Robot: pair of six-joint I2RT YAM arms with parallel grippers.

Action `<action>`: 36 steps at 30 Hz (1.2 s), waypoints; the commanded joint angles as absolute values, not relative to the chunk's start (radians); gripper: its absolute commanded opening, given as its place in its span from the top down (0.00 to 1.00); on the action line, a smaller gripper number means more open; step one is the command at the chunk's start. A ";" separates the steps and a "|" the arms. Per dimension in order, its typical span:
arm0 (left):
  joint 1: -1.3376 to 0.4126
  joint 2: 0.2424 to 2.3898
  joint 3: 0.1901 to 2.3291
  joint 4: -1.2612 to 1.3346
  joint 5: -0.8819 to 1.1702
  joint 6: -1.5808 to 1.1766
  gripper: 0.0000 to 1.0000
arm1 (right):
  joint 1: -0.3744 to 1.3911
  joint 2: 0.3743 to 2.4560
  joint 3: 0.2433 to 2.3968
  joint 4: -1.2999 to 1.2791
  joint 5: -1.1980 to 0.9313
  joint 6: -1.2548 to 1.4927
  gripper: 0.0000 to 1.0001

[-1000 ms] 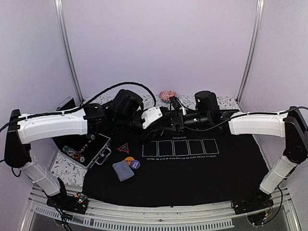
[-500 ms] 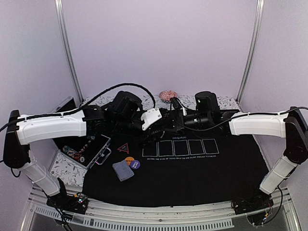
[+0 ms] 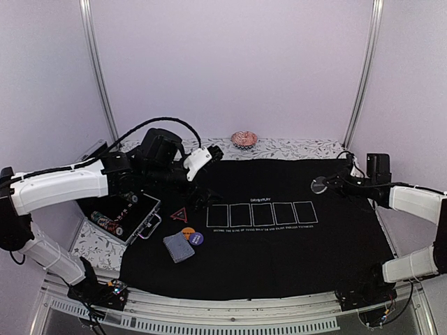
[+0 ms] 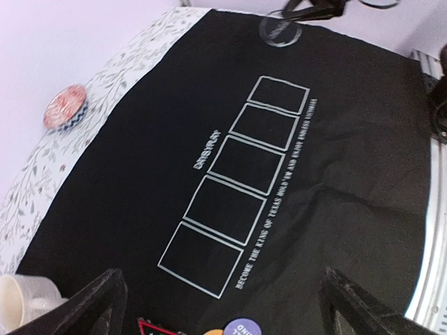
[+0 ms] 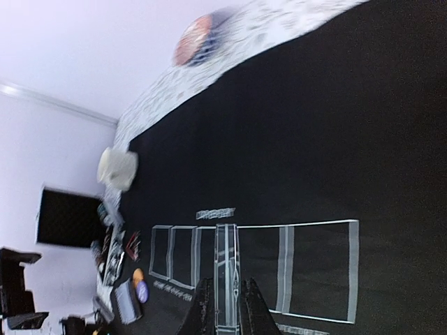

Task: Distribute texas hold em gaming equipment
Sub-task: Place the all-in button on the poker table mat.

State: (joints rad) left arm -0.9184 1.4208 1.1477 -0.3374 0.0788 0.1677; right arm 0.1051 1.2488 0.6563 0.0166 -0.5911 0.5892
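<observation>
My right gripper [image 3: 328, 183] is shut on a clear round disc [image 3: 320, 185] above the right end of the black mat [image 3: 279, 244]; the right wrist view shows the disc [image 5: 226, 251] edge-on between the pads. My left gripper [image 3: 208, 176] hangs open and empty over the mat's left end, its fingers [image 4: 98, 307] wide apart. Below it lie the red-outlined black triangle [image 3: 179, 214], orange button [image 3: 187, 231], purple button [image 3: 198, 239] and blue-grey deck of cards [image 3: 179, 247]. Poker chips sit in the open case [image 3: 126, 216].
Five white card outlines [image 3: 262, 213] are printed across the mat's middle. A pink ruffled dish [image 3: 244, 138] stands at the back on the floral cloth. A cream mug [image 5: 117, 167] is at the back left, by the case.
The two arms, close together at the mat's back centre, have drawn apart. The left jaws opened and moved left. The right jaws shut on the clear disc and pulled back right.
</observation>
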 commanded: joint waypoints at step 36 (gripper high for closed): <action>-0.759 1.398 1.018 -0.378 0.011 -0.062 0.02 | -0.188 1.083 0.681 -0.292 -0.165 0.438 0.01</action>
State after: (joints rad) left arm -0.7734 1.4174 1.0374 -0.3405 0.0311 0.0025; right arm -0.2726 1.1873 0.6098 -0.1596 -0.2989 0.4946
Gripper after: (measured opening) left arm 0.981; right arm 0.988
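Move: The right hand holds the clear disc; its mat spot lies about 13 cm right of that hand, 1 cm ahead and 13 below. The rightmost card box is level with it, 1 cm left and 13 below. The open left hand has the triangular all-in button about 6 cm ahead, 12 left and 19 below, the purple small-blind button some 4 back, 6 left. Right hand swings 15 cm right, lowering the disc, releases and rises; left hand shifts left towards the all-in button. ##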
